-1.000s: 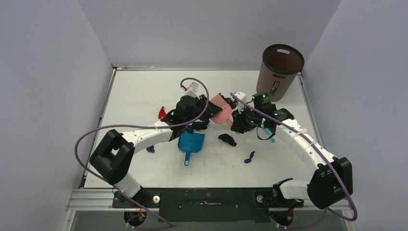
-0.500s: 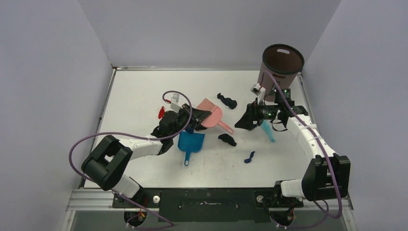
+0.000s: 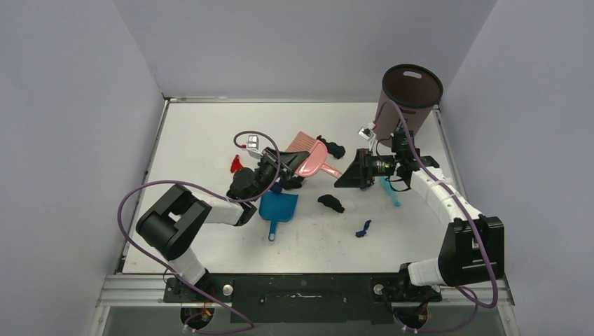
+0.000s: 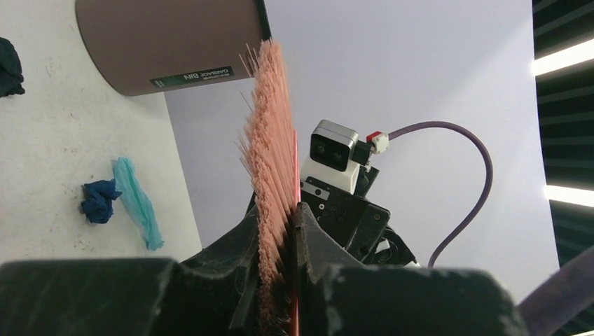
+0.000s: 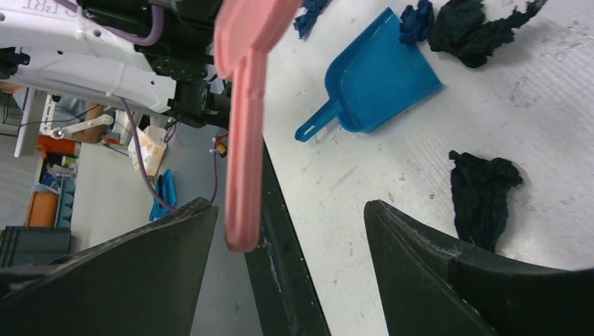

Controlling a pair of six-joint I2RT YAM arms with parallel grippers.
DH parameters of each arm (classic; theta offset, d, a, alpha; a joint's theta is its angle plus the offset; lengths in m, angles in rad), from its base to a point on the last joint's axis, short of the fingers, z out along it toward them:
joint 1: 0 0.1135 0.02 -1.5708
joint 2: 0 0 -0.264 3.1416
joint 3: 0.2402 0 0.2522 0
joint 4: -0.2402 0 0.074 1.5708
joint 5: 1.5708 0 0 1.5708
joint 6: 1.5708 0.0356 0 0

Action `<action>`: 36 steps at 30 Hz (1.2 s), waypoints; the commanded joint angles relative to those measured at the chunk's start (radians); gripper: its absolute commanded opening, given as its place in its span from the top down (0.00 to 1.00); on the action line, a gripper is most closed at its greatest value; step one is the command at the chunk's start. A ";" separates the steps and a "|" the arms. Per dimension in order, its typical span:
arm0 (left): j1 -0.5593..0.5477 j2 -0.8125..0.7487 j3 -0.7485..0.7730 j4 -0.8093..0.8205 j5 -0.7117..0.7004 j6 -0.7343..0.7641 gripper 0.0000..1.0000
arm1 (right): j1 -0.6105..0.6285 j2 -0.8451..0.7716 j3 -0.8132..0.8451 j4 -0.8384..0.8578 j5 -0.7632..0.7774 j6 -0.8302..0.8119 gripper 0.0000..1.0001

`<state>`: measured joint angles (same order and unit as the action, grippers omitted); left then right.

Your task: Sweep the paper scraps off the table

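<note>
My left gripper [image 3: 286, 164] [image 4: 293, 213] is shut on the bristle head of the pink hand brush [image 3: 309, 158] [image 4: 272, 161]. The brush handle [image 5: 242, 140] hangs between the fingers of my open right gripper [image 3: 342, 180] [image 5: 288, 210], close to its left finger and not clamped. Paper scraps lie on the table [image 3: 203, 129]: a black one [image 3: 330, 203] [image 5: 485, 196], a dark blue one [image 3: 363, 228], a red one [image 3: 236, 164], a black one [image 3: 331, 148], and a light-blue strip [image 3: 389, 190] [image 4: 137, 204]. The blue dustpan [image 3: 278, 208] [image 5: 375, 78] lies below the left gripper.
A brown bin [image 3: 408, 98] [image 4: 168, 42] stands at the table's far right corner. Grey-lilac walls close in the left, back and right sides. More dark scraps [image 5: 471, 26] lie at the dustpan's mouth.
The right gripper has opened and let go of the brush. The left gripper has shut on the brush head and now holds it alone.
</note>
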<state>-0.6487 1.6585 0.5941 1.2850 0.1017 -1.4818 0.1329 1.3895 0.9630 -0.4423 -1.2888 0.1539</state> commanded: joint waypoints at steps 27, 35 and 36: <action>0.072 -0.543 0.166 -1.199 0.096 0.902 0.38 | -0.017 -0.022 0.311 -0.672 0.350 -0.710 0.95; -0.050 -0.591 0.349 -1.424 0.205 1.354 0.30 | 0.101 0.031 0.398 -0.953 0.352 -0.981 0.95; -0.066 -0.580 0.361 -1.437 0.234 1.395 0.30 | 0.118 0.030 0.397 -0.958 0.346 -0.974 0.95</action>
<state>-0.6731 1.0317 0.9012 0.0528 0.2451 -0.3977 0.1905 1.4147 1.3025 -1.2438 -0.9112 -0.6521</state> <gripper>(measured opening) 0.706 0.122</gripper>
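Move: The brush is in the left hand, gripped by its head and held clear of the table; its handle lies about 3 cm left, 2 cm ahead and 2 cm above the open right hand. From the left hand the right gripper is some 12 cm right, 8 cm back and a little lower. A dark scrap lies nearly under the right hand, about 2 cm ahead, 1 cm left and 19 cm below; the dustpan is level ahead with that hand, roughly 20 cm left. The right hand, its fingers already around the handle, rises about 2 cm and shuts on it while the left hand keeps its hold on the brush head and drifts 2 cm back and right; then the left fingers open wide and let go, drawing off leftwards and down before swinging back and up some 11 cm, rolling about 50 degrees. Keeping its pinch on the handle, the right hand carries the brush away to the right by about 4 cm, then back and a few centimetres down, fingers tipping down some 25 degrees. ##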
